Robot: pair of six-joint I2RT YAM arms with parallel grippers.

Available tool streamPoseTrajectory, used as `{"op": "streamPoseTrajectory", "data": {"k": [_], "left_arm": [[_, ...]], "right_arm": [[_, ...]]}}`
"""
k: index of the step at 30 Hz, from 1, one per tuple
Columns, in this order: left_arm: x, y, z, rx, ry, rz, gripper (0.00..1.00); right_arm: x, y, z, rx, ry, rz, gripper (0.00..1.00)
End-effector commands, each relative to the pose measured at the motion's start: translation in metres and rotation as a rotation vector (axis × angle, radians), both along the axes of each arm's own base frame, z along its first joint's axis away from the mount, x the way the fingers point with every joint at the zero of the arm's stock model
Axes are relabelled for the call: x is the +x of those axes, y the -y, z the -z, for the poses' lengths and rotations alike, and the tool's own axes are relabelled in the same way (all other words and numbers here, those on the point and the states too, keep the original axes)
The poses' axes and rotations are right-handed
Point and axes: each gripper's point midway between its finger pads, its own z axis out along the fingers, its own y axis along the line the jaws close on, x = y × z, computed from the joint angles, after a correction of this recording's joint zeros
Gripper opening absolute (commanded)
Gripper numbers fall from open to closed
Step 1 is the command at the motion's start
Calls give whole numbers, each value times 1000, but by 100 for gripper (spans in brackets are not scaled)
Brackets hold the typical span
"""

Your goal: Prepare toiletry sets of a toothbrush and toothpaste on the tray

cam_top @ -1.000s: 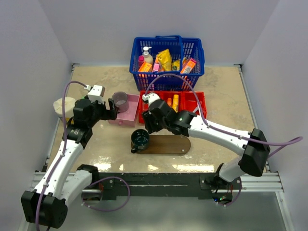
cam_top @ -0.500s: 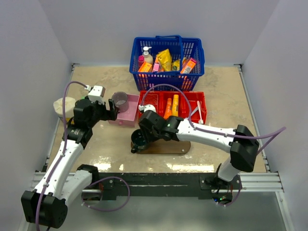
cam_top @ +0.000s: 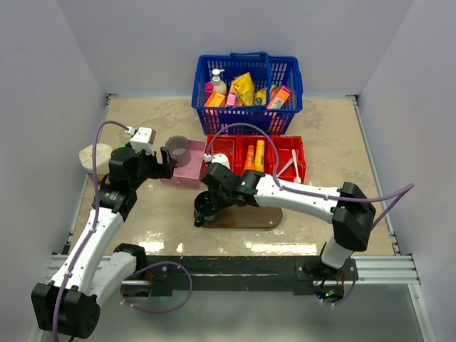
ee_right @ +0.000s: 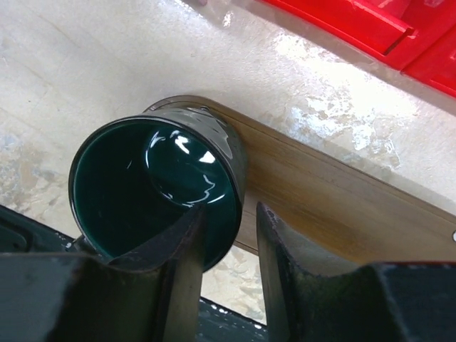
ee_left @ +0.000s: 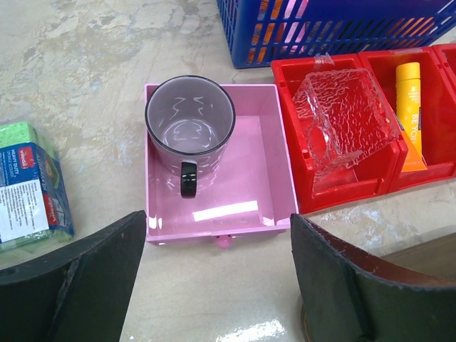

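The dark brown tray (cam_top: 256, 216) lies in front of the red bin (cam_top: 303, 153). A dark green mug (ee_right: 157, 192) stands on its left end. My right gripper (ee_right: 231, 210) straddles the mug's near wall, one finger inside and one outside, with a small gap showing at the outer finger. Two orange-yellow toothpaste tubes (cam_top: 259, 153) lie in the red bin's middle compartment, and one also shows in the left wrist view (ee_left: 410, 107). A white toothbrush (cam_top: 294, 165) lies in the right compartment. My left gripper (ee_left: 217, 285) hangs open and empty at the left side of the pink box (ee_left: 214, 206).
A purple mug (ee_left: 189, 128) stands in the pink box. A clear crinkled plastic cup (ee_left: 345, 121) leans in the red bin's left compartment. The blue basket (cam_top: 246, 121) of goods stands behind the bin. A packaged green sponge (ee_left: 28, 182) lies left of the pink box.
My right gripper has moved down to the green mug's rim, its jaws narrowing. The left arm has not moved.
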Motion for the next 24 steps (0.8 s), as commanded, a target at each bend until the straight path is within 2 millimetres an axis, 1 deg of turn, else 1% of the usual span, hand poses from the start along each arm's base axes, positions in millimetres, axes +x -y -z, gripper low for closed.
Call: {"op": "streamPoseTrajectory", "data": {"k": [1, 5, 6, 11, 12, 13, 16, 21, 24], "left_arm": [[1, 1, -10, -15, 36, 2, 86], [1, 1, -10, -15, 37, 2, 86], [1, 0, -9, -14, 36, 0, 86], [1, 0, -10, -12, 38, -1, 86], [1, 0, -9, -12, 35, -1, 86], [1, 0, -9, -11, 35, -2, 86], [1, -1, -10, -8, 39, -7, 86], [1, -1, -10, -10, 42, -4, 86], [1, 0, -11, -11, 41, -1, 86]], "right_arm": [[6, -7, -5, 8, 15, 33, 36], [5, -7, -1, -3, 11, 34, 31], [5, -7, -1, -3, 9, 31, 27], [6, -8, 2, -15, 4, 25, 21], [6, -9, 0, -16, 8, 22, 20], [6, -8, 1, -22, 6, 20, 16], [8, -8, 0, -35, 11, 21, 8], [9, -12, -5, -31, 14, 8, 1], [10, -12, -8, -32, 20, 2, 0]]}}
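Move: The right hand is poised over the green mug's right-hand wall, with one finger inside the rim and one outside. The mug's middle is about 4 cm to the left, 1 cm back and 4 cm below. The wooden board under it centres some 7 cm right, 2 cm back and 9 cm down. The pink box is roughly 13 cm ahead and 10 cm left. From the left hand, that mug lies about 11 cm back, 11 cm right and 12 cm lower. The right hand's fingers shut on the green mug's right-hand wall and come to pinch it, one pad inside and one outside. Before most of that closing, the hand sinks about 1.5 cm further over the rim; from there it stays in place while the gap narrows, with only a slight roll of the wrist. ##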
